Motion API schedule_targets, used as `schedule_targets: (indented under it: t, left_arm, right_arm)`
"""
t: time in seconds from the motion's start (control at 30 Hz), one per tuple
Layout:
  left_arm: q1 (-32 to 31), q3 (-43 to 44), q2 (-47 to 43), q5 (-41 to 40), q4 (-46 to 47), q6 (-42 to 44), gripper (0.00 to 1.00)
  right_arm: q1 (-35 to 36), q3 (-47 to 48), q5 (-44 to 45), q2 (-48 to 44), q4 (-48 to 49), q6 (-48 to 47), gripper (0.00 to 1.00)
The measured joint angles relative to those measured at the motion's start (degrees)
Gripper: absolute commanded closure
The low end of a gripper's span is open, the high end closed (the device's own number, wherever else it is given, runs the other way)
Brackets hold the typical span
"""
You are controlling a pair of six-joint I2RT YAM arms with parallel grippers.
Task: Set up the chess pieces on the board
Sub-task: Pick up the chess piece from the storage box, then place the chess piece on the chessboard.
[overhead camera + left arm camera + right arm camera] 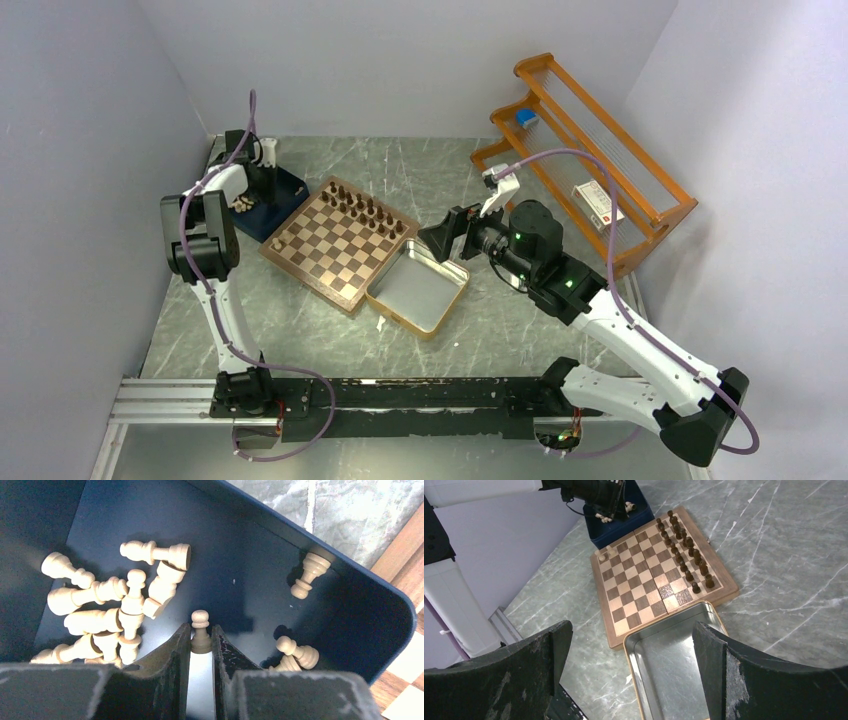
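Note:
My left gripper [201, 639] is down in the navy tray [350, 595], shut on the base of a pale pawn [200, 627] lying on its side. Several more pale pieces [110, 615] lie loose in the tray around it. The board [340, 243] sits mid-table with two rows of dark pieces [684, 555] along its far side and two pale pieces [602, 556] at the corner next to the tray. My right gripper [632, 630] hangs open and empty above the silver tin [664, 665], to the right of the board.
The gold-rimmed tin [437, 330] touches the board's near right edge. An orange wooden rack [590, 150] stands at the back right, holding a small red-and-white box [597, 205]. The navy tray [285, 195] lies against the board's left corner near the wall.

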Motion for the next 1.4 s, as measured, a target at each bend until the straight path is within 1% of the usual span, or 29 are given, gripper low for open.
schedule_targets:
  t: [0.3, 0.53, 0.77, 0.97, 1.1, 1.17, 1.27, 1.33, 1.4]
  left_arm:
    - [0.00, 0.37, -1.05, -0.09, -1.46, -2.45, 0.81]
    - [0.00, 0.37, -4.35, -0.37, -2.12, -4.76, 0.82]
    - [0.00, -1.57, -11.78, 0.50, -1.44, -6.69, 0.82]
    - [-0.13, -6.99, -19.89, 6.69, 0.94, -8.85, 0.82]
    - [-1.27, -12.76, -26.12, 11.52, 3.13, -10.84, 0.81]
    - [-3.08, -15.98, -29.70, 13.55, 4.39, -11.58, 0.81]
    - [-7.50, -19.32, -34.21, 15.43, 5.38, -11.78, 0.81]
    - [-10.97, -20.94, -36.54, 16.37, 5.51, -11.45, 0.82]
    - [-14.03, -22.49, -38.51, 18.27, 5.92, -11.30, 0.82]
  right_arm:
    - [0.00, -1.51, -1.31, -0.63, 1.49, 1.57, 0.06]
    - [0.00, -2.25, -1.53, -0.92, 2.10, 3.39, 0.07]
    - [0.00, -4.70, -2.51, -0.74, 4.02, 7.13, 0.07]
    - [0.00, -4.46, -3.72, 3.91, 5.49, 9.31, 0.08]
    - [-1.49, -1.90, -5.11, 9.51, 5.33, 8.83, 0.15]
    - [-3.89, 0.20, -7.15, 12.39, 5.44, 8.76, 0.23]
    - [-7.82, 2.12, -10.97, 15.19, 6.73, 9.29, 0.41]
    - [-10.03, 2.49, -13.60, 16.39, 8.02, 10.38, 0.48]
    - [-12.20, 2.89, -16.85, 18.14, 9.75, 11.74, 0.52]
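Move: The left hand already pinches a light chess piece low in the storage box; the chess board's middle lies about 23 cm to its right and 13 cm back, at about its height. The placed light pieces stand 4 cm right and 12 back, the dark pieces' rows centre some 30 right and 2 back, and a lone light piece lies 11 right and 4 ahead. From the right hand the board's middle is roughly 34 cm left, 15 ahead and 30 below. Left hand lifts its piece about 17 cm, then right and back over the board; right hand advances, narrowing. ##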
